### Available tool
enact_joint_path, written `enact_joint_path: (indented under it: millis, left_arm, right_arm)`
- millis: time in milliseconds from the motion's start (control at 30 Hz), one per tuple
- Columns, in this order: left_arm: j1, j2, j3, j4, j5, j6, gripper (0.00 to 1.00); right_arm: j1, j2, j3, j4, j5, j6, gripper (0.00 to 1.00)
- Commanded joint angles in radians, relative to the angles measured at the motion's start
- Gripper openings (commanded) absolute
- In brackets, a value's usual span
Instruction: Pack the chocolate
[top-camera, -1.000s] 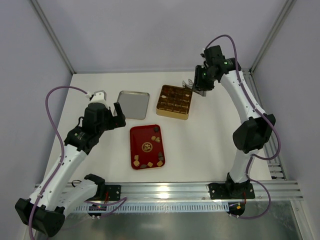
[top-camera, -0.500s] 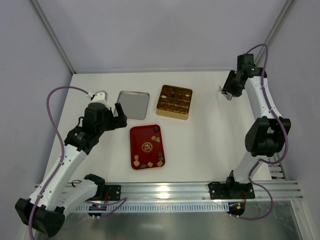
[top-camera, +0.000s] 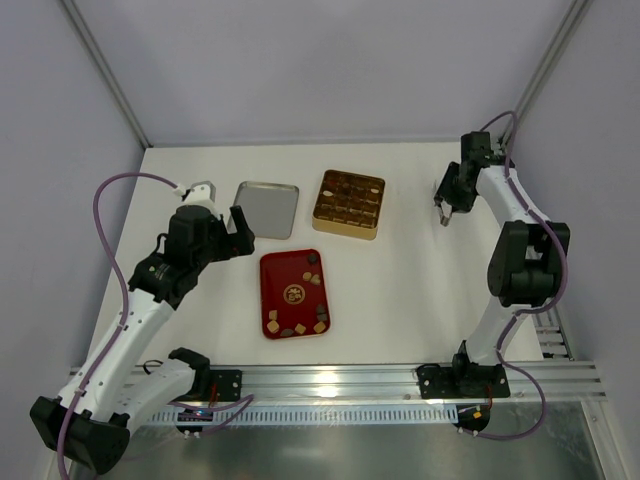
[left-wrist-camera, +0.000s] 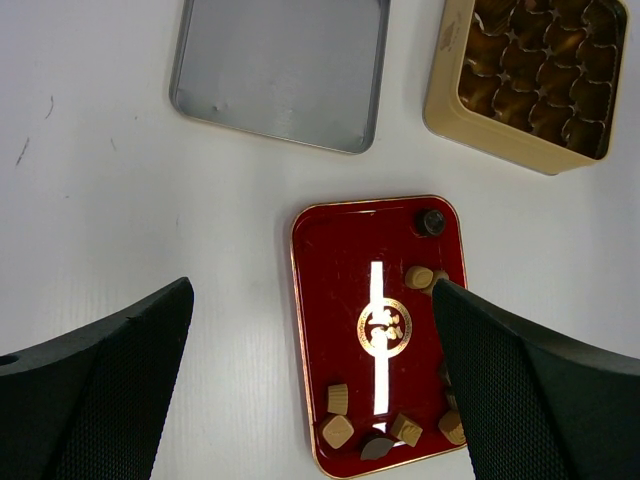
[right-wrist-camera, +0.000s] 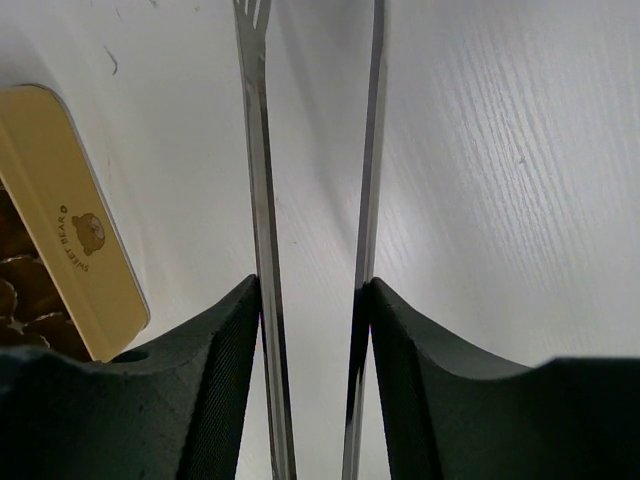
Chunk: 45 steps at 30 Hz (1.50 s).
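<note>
The chocolate (top-camera: 300, 325) lies as several tan cubes and dark lumps on a flat red tray (top-camera: 288, 275). In the left wrist view, tan pieces (left-wrist-camera: 338, 431) sit at the tray's near end and a dark lump (left-wrist-camera: 431, 221) at its far corner. My left gripper (top-camera: 222, 207) hangs open above the tray's left side (left-wrist-camera: 310, 300), holding nothing. My right gripper (top-camera: 443, 205) is shut on metal tongs (right-wrist-camera: 258, 180), right of the gold tin (top-camera: 349, 203). Nothing shows between the tong arms, which point down at bare table. In the right wrist view, my right gripper (right-wrist-camera: 312, 290) presses both arms.
A silver lid (top-camera: 266, 208) lies left of the gold tin, both behind the red tray. The tin's gridded cups (left-wrist-camera: 540, 70) hold a dark piece or two at the back. The tin's side wall (right-wrist-camera: 70, 230) stands left of the tongs. White walls close in the table.
My right arm swung from over the gold tin's right edge out to the right side of the table, tongs still held, and their arms have spread slightly. The left arm has not moved.
</note>
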Motion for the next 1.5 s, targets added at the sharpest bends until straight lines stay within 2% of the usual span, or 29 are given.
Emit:
enact_joint_path:
  millis: [0,467,933,1133,1300,1467]
  left_arm:
    - [0.006,-0.013,0.018,0.029,0.007,-0.007,1.0]
    - [0.006,-0.015,0.018,0.029,-0.001,-0.003,1.0]
    - [0.006,0.002,0.016,0.029,-0.005,-0.002,1.0]
    - [0.006,0.021,0.018,0.026,-0.018,-0.003,1.0]
    - [0.006,0.054,0.041,0.017,-0.022,-0.002,1.0]
    - [0.006,0.123,0.111,-0.017,-0.03,-0.008,1.0]
  right_arm:
    - [0.003,0.017,-0.044,0.076,-0.001,0.007,0.49]
    - [0.002,0.115,-0.119,0.102,-0.047,0.008,0.57]
    - [0.002,0.092,-0.18,0.128,-0.07,0.007,0.76]
    - [0.003,0.018,-0.208,0.133,-0.064,0.013,0.84]
    - [0.003,-0.069,-0.258,0.139,-0.07,0.022,0.85]
    - [0.011,-0.276,-0.375,0.196,-0.102,0.037,0.85]
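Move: The right hand still holds the tweezers; the bare table spot they are going to lies some 10 cm below it, about 3 cm back and 1 cm to its left. The chocolate box stands roughly 24 cm to the hand's left, level with it and about 9 cm lower, and the red tray some 39 cm left and 21 cm back. From the idle left hand that spot is about 50 cm to the right and 13 cm ahead. The right hand lowers the tweezers about 9 cm to the bare table right of the chocolate box, drawing back some 3 cm and tipping its fingers about 10 degrees further down, while its fingers spread steadily from half to nearly fully open and let go of the tweezers' arms. It then lifts about 5 cm clear, easing back another 2 cm towards its base, as the empty, open left hand just begins to dip. ##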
